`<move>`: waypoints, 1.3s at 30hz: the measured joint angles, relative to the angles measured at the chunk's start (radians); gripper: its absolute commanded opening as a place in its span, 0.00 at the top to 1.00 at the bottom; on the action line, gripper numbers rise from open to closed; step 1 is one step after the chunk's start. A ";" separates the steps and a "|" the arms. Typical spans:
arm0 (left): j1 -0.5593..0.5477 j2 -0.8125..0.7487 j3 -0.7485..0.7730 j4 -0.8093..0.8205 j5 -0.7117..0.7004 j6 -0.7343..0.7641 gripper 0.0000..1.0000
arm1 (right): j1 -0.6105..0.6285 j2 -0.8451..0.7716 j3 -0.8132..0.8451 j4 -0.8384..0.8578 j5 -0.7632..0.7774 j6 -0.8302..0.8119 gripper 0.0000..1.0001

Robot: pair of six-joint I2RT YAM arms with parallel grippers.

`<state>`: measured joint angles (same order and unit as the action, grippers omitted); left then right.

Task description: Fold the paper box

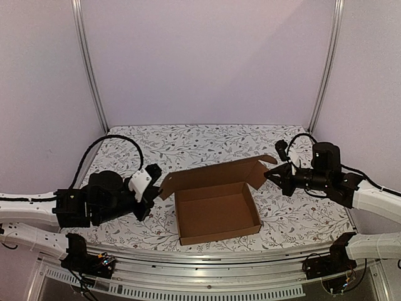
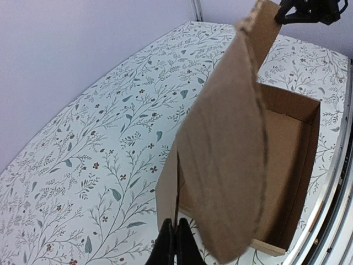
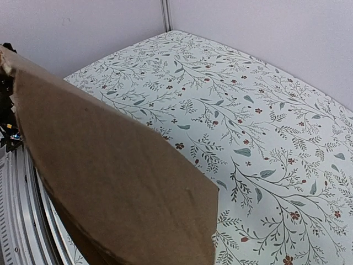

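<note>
The paper box [image 1: 216, 210] stands mid-table as a shallow brown tray. Its lid [image 1: 213, 174] rises from the back wall. At the lid's left end, my left gripper [image 1: 158, 190] is shut on a side flap. In the left wrist view the black fingertips [image 2: 169, 243] pinch the thin edge of that flap [image 2: 220, 165], with the tray [image 2: 287, 143] beyond. My right gripper [image 1: 270, 176] sits at the lid's right flap. In the right wrist view that flap [image 3: 110, 182] covers the lower left and hides the fingers, which are shut on it.
A floral cloth [image 1: 288, 219] covers the table. A metal rail [image 1: 207, 257] runs along the near edge, and lilac walls with two upright metal posts [image 1: 91, 69] close in the back. A black cable [image 1: 119, 141] loops behind the left arm.
</note>
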<state>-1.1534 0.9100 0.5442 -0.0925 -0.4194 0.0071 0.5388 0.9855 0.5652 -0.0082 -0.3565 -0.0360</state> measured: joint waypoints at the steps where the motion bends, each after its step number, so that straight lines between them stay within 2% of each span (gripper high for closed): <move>1: 0.000 0.000 0.006 -0.002 0.005 -0.005 1.00 | 0.001 -0.001 0.000 0.003 -0.002 0.003 1.00; 8: 0.002 0.023 0.061 -0.055 0.015 -0.050 1.00 | 0.069 -0.018 0.000 0.006 0.053 0.045 1.00; 21: 0.011 0.223 0.260 -0.165 -0.018 -0.226 1.00 | 0.275 -0.065 0.006 -0.051 0.396 0.200 1.00; 29: 0.011 0.291 0.322 -0.180 -0.014 -0.294 1.00 | 0.330 -0.062 0.066 -0.138 0.534 0.329 1.00; 39: 0.013 0.322 0.374 -0.206 -0.007 -0.338 1.00 | 0.367 0.011 0.226 -0.240 0.617 0.436 1.00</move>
<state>-1.1408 1.2320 0.9184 -0.2989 -0.4267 -0.3305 0.9062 0.9966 0.7914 -0.2485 0.2604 0.3996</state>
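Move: From the left gripper, which already pinches the lid's left flap, the lid's main panel has its middle about 15 cm to the right, 4 cm ahead and slightly below; the open tray lies 16 cm right, 4 cm back and some 12 cm down. From the right gripper, shut at the right flap, the lid's middle is roughly 14 cm left, 2 cm back and slightly below, the tray 13 cm left, 10 cm back and 12 cm down. Keep both grippers shut on the lid's side flaps. Lift the left one a little, then carry it right and forward, about 5 cm rightward in all, tipping its fingers down. Ease the right one back and left a couple of centimetres, then raise it some 4 cm, swinging it clockwise about 20 degrees as it goes. ##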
